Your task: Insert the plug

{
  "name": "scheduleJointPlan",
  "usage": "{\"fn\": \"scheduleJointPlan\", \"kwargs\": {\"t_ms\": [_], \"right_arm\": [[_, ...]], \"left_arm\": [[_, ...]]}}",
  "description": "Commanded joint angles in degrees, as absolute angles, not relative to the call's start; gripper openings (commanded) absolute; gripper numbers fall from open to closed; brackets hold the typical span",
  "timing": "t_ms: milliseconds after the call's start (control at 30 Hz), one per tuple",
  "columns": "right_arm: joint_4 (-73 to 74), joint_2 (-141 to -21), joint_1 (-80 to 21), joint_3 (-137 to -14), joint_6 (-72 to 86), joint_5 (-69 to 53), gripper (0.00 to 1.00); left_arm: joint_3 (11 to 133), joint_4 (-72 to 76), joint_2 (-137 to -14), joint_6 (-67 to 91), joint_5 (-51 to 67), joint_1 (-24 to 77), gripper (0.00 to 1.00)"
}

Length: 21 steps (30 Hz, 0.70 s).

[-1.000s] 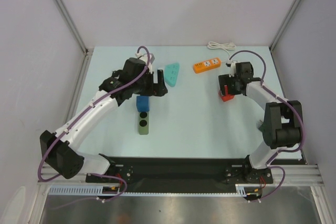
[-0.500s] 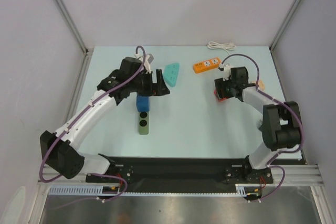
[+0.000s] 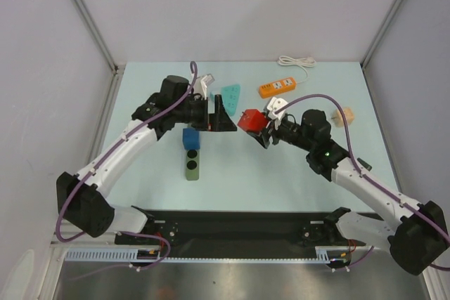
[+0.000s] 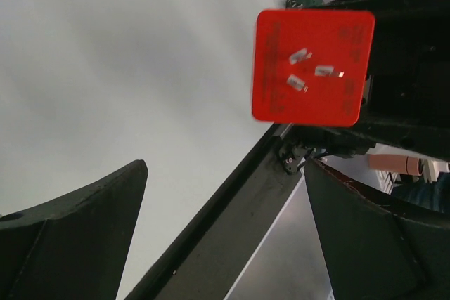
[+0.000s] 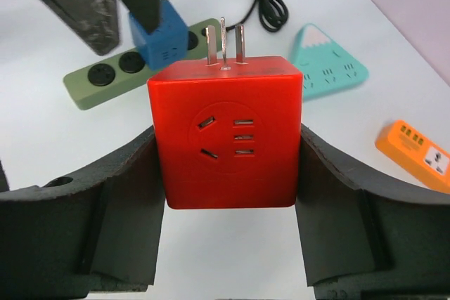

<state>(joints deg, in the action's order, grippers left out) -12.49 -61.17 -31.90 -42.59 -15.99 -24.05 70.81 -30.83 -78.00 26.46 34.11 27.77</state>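
My right gripper (image 3: 261,131) is shut on a red cube adapter (image 3: 251,120) and holds it above the table's middle. In the right wrist view the cube (image 5: 225,131) sits between both pads, prongs pointing away. My left gripper (image 3: 214,114) is open and empty just left of the cube and faces it. The left wrist view shows the cube's pronged face (image 4: 313,67) beyond my open gripper (image 4: 225,173). A thin looped black cord (image 5: 266,1) lies at the far edge of the right wrist view. I cannot make out its black plug.
A green power strip (image 3: 191,165) carries a blue cube (image 3: 190,138) below the left gripper. A teal triangular strip (image 3: 230,98), an orange strip (image 3: 276,88) with its white cord (image 3: 295,62), and a peach object (image 3: 343,116) lie further back.
My right arm has lifted the red cube off the table at the right and carried it left to the middle. My left gripper has turned to face it.
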Motion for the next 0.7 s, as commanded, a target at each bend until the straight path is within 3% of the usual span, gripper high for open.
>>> {"fn": "scheduleJointPlan", "kwargs": {"t_ms": [0, 667], "right_arm": [[-17.05, -60.21, -34.45, -43.59, -18.36, -25.49, 0.00], [-14.41, -65.56, -43.06, -49.13, -21.53, -19.16, 0.00]], "left_arm": [[70.75, -26.02, -76.20, 26.36, 37.53, 28.21, 1.00], [66.36, -18.72, -77.61, 31.91, 41.05, 29.88, 0.99]]}}
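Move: The red plug in the right gripper is about 8 cm to the left hand's right, level with it front to back and about 1 cm higher; its prongs face the left hand. So from the right hand the open left jaws are some 8 cm to the left and 1 cm lower. Down on the green strip, the blue plug stands roughly 10 cm left of the left hand, 9 farther out and 18 below; the teal strip lies 2 cm right, 22 farther out, 22 below. Leftward, with about 2.5 cm of drawing back and a slight sink, the right hand carries the gripped red plug some 4.5 cm prongs first towards the wide-open left jaws, quick at first, then slower. The left hand edges about 2 cm right to meet it, its fingers tipping up some 5 degrees and staying open; whether they touch the plug can't be seen. ##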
